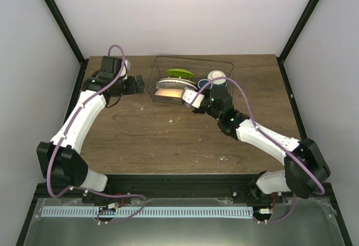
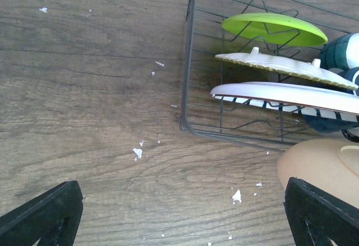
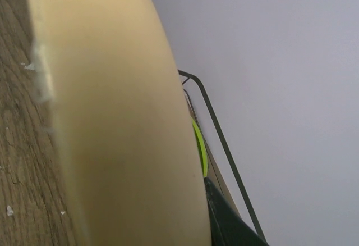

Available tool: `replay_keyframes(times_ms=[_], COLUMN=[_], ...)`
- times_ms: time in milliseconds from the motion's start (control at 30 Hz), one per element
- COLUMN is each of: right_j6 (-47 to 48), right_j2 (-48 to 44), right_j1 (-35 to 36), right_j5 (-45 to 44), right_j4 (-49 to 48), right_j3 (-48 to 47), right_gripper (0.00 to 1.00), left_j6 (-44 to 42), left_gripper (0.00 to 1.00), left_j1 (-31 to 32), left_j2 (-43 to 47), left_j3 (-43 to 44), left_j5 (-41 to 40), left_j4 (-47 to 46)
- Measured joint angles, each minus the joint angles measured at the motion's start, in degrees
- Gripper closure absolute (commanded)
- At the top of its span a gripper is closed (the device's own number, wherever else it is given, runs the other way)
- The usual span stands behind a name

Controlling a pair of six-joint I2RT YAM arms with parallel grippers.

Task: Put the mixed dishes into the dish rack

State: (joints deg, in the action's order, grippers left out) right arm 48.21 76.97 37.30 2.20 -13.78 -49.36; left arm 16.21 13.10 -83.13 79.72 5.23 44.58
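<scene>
The dish rack point(image 1: 224, 64) of dark wire stands at the back middle; it also shows in the left wrist view point(image 2: 188, 77). In it stand the lime-green plate point(image 1: 179, 73) point(image 2: 275, 28), a ribbed cream plate point(image 2: 280, 63) and the white plate with dark-blue stripes point(image 1: 168, 83) point(image 2: 291, 94). The dark blue mug point(image 1: 204, 83) point(image 2: 340, 52) sits at the rack's right side. My right gripper point(image 1: 189, 97) is shut on the edge of a cream-white bowl point(image 1: 170, 93) point(image 2: 320, 167) point(image 3: 112, 117), held on edge at the rack's near wall. My left gripper point(image 1: 138, 84) point(image 2: 185, 212) is open and empty, left of the rack.
Small white crumbs point(image 2: 137, 152) lie on the wooden table point(image 1: 168, 139) in front of the rack. Black frame posts point(image 1: 61, 27) and white walls close in the back and sides. A round white thing point(image 1: 216, 76) sits beside the mug.
</scene>
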Motion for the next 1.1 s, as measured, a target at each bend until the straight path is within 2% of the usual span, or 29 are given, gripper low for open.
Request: replay_keyframes(times_ms=[367, 1100], right_j6=[2.6, 3.6], right_j2=[3.1, 11.8], right_j1=[1.2, 1.5], right_j5=[-8.0, -8.7], right_j4=[-11.6, -16.6], right_j3=[3.8, 3.8], right_gripper=[0.99, 0.99], left_j6=[0.0, -0.1], left_gripper=[0.00, 0.00], left_j1=[0.0, -0.8], left_j2=[0.0, -0.3], left_j3=[-1.2, -1.7], left_j5=[0.0, 0.0], left_j4=[0.0, -0.1])
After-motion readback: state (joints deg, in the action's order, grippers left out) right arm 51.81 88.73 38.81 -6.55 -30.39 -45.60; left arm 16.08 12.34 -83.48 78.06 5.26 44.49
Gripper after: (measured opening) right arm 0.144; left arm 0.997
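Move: The peach plate is already pinched in the right hand. The front slot of the dish rack lies some 7 cm ahead of this hand, 8 cm to its left and 12 cm below. The striped plate stands about 3 cm beyond that slot, the green plate about 7 cm beyond it. The blue mug sits about 11 cm ahead and 5 cm right of the hand, lower down. From the left hand, the slot is about 15 cm right, 3 cm ahead and 12 cm below. Forward and then mainly down, the right hand carries the peach plate over the front edge of the rack towards the slot before the striped plate, sinking about 5 cm in all and easing some 3 cm forward. Early on it turns a few degrees clockwise and tips its fingertips slightly up; the fingers keep their pinch on the plate. ##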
